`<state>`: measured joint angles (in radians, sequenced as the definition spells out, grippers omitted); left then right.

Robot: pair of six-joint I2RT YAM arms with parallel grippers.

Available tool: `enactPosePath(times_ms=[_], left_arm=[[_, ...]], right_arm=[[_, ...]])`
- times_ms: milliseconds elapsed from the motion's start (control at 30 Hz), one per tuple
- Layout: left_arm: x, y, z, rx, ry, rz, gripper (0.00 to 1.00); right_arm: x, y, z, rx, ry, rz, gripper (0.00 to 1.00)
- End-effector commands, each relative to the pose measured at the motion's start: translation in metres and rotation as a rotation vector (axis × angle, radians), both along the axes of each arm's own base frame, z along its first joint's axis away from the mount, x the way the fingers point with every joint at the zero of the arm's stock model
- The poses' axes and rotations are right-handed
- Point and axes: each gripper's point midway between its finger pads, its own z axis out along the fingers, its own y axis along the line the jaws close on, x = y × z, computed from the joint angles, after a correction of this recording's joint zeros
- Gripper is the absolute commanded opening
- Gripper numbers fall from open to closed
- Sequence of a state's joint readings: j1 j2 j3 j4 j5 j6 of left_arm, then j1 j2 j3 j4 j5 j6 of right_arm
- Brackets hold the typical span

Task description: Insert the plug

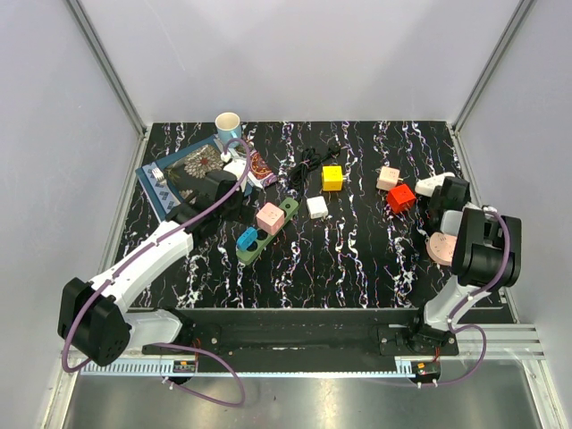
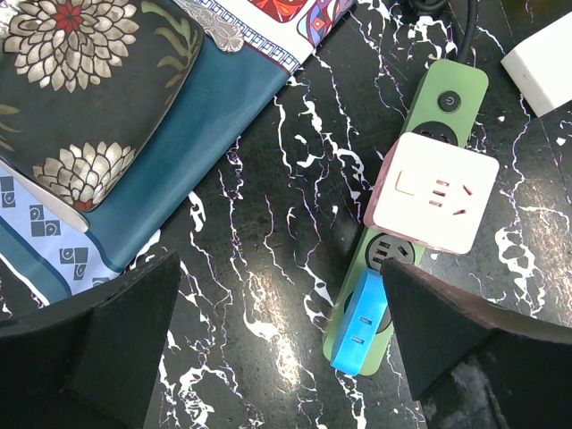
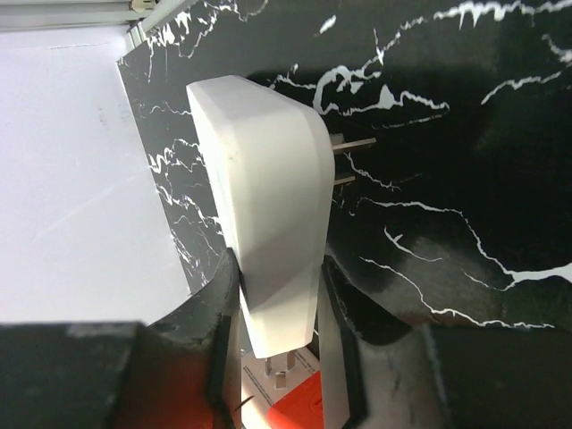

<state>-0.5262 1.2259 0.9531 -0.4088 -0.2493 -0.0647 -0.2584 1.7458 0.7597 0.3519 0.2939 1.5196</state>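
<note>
A green power strip [image 1: 262,234] lies left of the table's centre, and in the left wrist view the power strip [image 2: 447,98] runs down the right side. A pink-white cube adapter [image 2: 435,192] and a blue plug [image 2: 360,323] sit in it, with one socket showing between them. My left gripper [image 2: 281,349] hangs open over the bare table just left of the strip, its right finger [image 2: 474,349] over the strip's edge. At the far right, my right gripper [image 3: 279,313] is shut on a white plug [image 3: 264,214], whose metal prongs [image 3: 353,143] point sideways over the table.
Yellow [image 1: 332,177], white [image 1: 317,206], pink [image 1: 388,178] and red [image 1: 400,197] cube adapters lie scattered mid-table. A black cable [image 1: 313,159] is coiled at the back. A patterned cloth [image 1: 192,170] and a cup [image 1: 229,124] sit back left. A pink round object [image 1: 441,248] lies by the right arm.
</note>
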Motion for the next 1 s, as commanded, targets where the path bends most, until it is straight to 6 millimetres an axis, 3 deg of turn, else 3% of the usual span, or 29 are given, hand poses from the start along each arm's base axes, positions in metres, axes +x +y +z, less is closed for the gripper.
enactPosePath(times_ms=[0, 67, 267, 433, 500, 567, 700, 767, 967], left_arm=[[0.013, -0.008, 0.030, -0.062, -0.082, -0.005, 0.99], [0.011, -0.009, 0.030, -0.066, -0.080, -0.010, 0.99], [0.009, -0.008, 0.032, -0.060, -0.088, -0.024, 0.99], [0.006, -0.012, 0.037, -0.077, -0.070, -0.046, 0.99], [0.005, -0.014, 0.041, -0.076, -0.060, -0.060, 0.99], [0.002, -0.016, 0.043, -0.071, -0.050, -0.081, 0.99], [0.008, -0.021, 0.047, -0.055, -0.052, -0.116, 0.99], [0.009, -0.024, 0.048, -0.056, -0.045, -0.125, 0.99], [0.013, -0.033, 0.056, -0.051, -0.063, -0.182, 0.99]], right_arm=[[-0.007, -0.011, 0.028, -0.070, -0.012, 0.019, 0.04], [-0.004, -0.012, 0.050, -0.128, -0.038, 0.058, 0.00], [-0.007, 0.001, 0.115, -0.275, -0.103, 0.215, 0.00], [-0.008, 0.046, 0.151, -0.323, -0.152, 0.505, 0.00], [-0.013, 0.078, 0.159, -0.309, -0.196, 0.695, 0.00], [-0.026, 0.113, 0.155, -0.261, -0.220, 0.894, 0.00], [-0.058, 0.161, 0.137, -0.212, -0.243, 1.165, 0.00], [-0.080, 0.183, 0.124, -0.197, -0.215, 1.300, 0.00], [-0.129, 0.272, 0.083, -0.075, -0.210, 1.681, 0.00]])
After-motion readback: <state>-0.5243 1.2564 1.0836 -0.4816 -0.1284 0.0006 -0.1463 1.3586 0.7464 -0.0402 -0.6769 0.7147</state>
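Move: The green power strip, where the white wedge plug already held in the right hand is being taken, has its middle some 62 cm to that hand's left, 11 cm nearer the base and 3 cm lower. On the way, the red cube stands about 14 cm left, level fore and aft; the yellow cube is 39 cm left, 5 cm farther out, the small white adapter 45 cm left, 4 cm back. From the left hand the strip lies 11 cm right, 2 cm ahead, 14 cm below. The white wedge plug, kept pinched in the right fingers, goes up about 13 cm, then swings some 20 cm left and 9 cm back past the red cube towards the power strip, sinking 5 cm again as the wrist turns about 75 degrees counter-clockwise. Late on, the open left hand rises 3 cm and edges right. ##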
